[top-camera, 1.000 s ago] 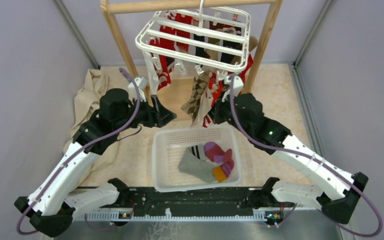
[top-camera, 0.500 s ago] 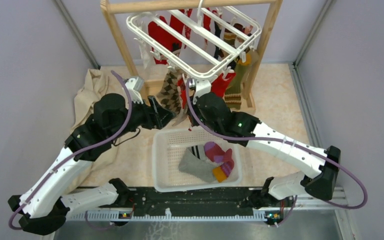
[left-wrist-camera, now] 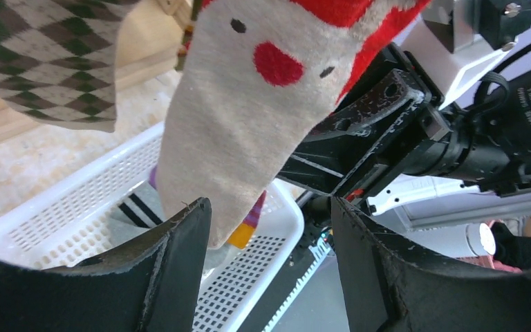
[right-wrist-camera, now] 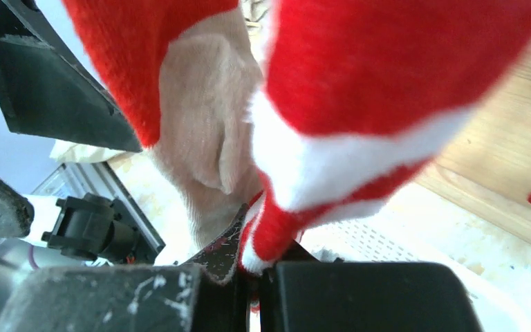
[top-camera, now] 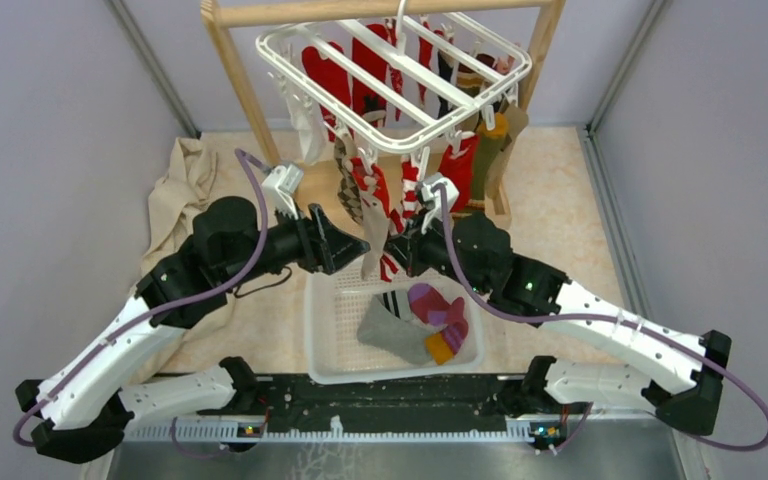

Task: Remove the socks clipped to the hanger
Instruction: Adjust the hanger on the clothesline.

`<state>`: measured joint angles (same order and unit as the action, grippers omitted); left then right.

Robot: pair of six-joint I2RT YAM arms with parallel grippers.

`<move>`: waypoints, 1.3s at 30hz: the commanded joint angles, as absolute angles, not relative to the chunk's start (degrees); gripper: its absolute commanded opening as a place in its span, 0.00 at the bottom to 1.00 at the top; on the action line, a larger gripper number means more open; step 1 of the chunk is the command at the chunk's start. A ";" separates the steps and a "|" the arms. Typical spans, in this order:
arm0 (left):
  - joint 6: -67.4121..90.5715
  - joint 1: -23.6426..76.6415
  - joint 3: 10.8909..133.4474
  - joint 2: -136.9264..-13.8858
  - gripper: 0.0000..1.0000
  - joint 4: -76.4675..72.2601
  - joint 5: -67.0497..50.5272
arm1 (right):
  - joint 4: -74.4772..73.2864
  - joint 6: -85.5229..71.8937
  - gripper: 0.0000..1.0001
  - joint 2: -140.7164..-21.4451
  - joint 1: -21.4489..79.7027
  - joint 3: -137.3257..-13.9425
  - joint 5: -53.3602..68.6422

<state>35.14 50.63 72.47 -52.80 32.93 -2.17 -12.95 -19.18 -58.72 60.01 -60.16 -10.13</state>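
Observation:
The white hanger [top-camera: 458, 107] hangs tilted from the wooden frame, with socks clipped under it. My right gripper [top-camera: 401, 250] [right-wrist-camera: 266, 259] is shut on the toe of a red-white striped sock [top-camera: 408, 200] [right-wrist-camera: 359, 138] that still hangs from the hanger. Beside it dangles a cream sock with a red-nosed face [top-camera: 371, 256] [left-wrist-camera: 249, 124] [right-wrist-camera: 207, 138]. My left gripper [top-camera: 356, 245] [left-wrist-camera: 269, 238] is open. The cream sock's tip sits just inside its left finger [left-wrist-camera: 173, 270], and nothing is gripped. An argyle sock [left-wrist-camera: 41, 62] hangs further left.
A white mesh basket [top-camera: 322, 330] [left-wrist-camera: 62, 214] below both grippers holds several socks [top-camera: 422, 320]. The wooden frame's posts [top-camera: 238, 80] flank the hanger. A beige cloth [top-camera: 175, 190] lies at the left wall. The two grippers stand very close, tip to tip.
The hanger has swung and turned. My right gripper has pulled back toward me, holding the striped sock. The left gripper has moved right, up to the cream sock.

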 commanded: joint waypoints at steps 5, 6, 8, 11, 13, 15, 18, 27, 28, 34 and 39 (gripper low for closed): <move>37.35 60.13 71.80 -55.43 0.70 27.45 2.69 | -4.28 -21.72 0.00 -53.80 60.33 -55.29 -9.58; 37.34 61.83 71.87 -56.33 0.70 27.43 4.71 | -4.35 -21.72 0.00 -53.57 60.11 -55.31 -9.82; 37.37 64.58 71.91 -57.08 0.70 27.39 7.34 | -4.94 -22.01 0.00 -53.37 59.44 -55.57 -10.20; 37.86 67.23 71.43 -57.35 0.70 27.43 10.00 | -6.09 -23.13 0.00 -52.69 57.29 -55.76 -10.05; 38.04 68.14 71.20 -57.31 0.71 27.35 10.97 | -7.21 -24.34 0.00 -52.03 55.29 -55.97 -9.24; 38.07 68.92 71.26 -57.45 0.71 26.98 11.44 | -8.07 -25.24 0.00 -51.61 53.34 -56.31 -7.80; 38.22 70.28 71.15 -58.56 0.71 25.75 11.65 | -9.40 -25.63 0.00 -51.33 52.16 -57.23 -7.05; 37.34 74.57 71.93 -64.94 0.71 20.89 14.26 | -12.63 -25.42 0.00 -51.22 52.03 -60.14 -5.84; 37.01 74.69 71.87 -65.37 0.71 21.09 15.42 | -12.86 -25.45 0.00 -51.04 52.03 -60.33 -5.73; 35.24 74.71 72.12 -67.23 0.71 25.47 22.89 | -15.78 -24.88 0.00 -50.45 52.05 -62.52 -4.58; 33.98 74.71 72.21 -68.68 0.71 25.67 26.01 | -16.66 -24.79 0.00 -50.71 52.03 -62.81 -3.11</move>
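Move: My right hand already pinches the toe of the striped sock; the hanger clip carrying that sock is about 7 cm ahead, 5 cm right and 17 cm up. My left hand is empty and open, with the striped sock roughly 8 cm to its right, 2 cm ahead and 5 cm higher. The Santa sock hangs nearer, some 3 cm right, 3 cm ahead and 4 cm up; the checkered sock is about 7 cm ahead, straight in line, and 6 cm up. Keeping my right fingers shut on the striped sock's toe, I draw it about 4 cm to the right, then lift it a couple of centimetres. Meanwhile my left hand, still open, travels some 10 cm right and 6 cm down, first backing off a little and then coming slightly forward, past the Santa sock to below the striped one. ##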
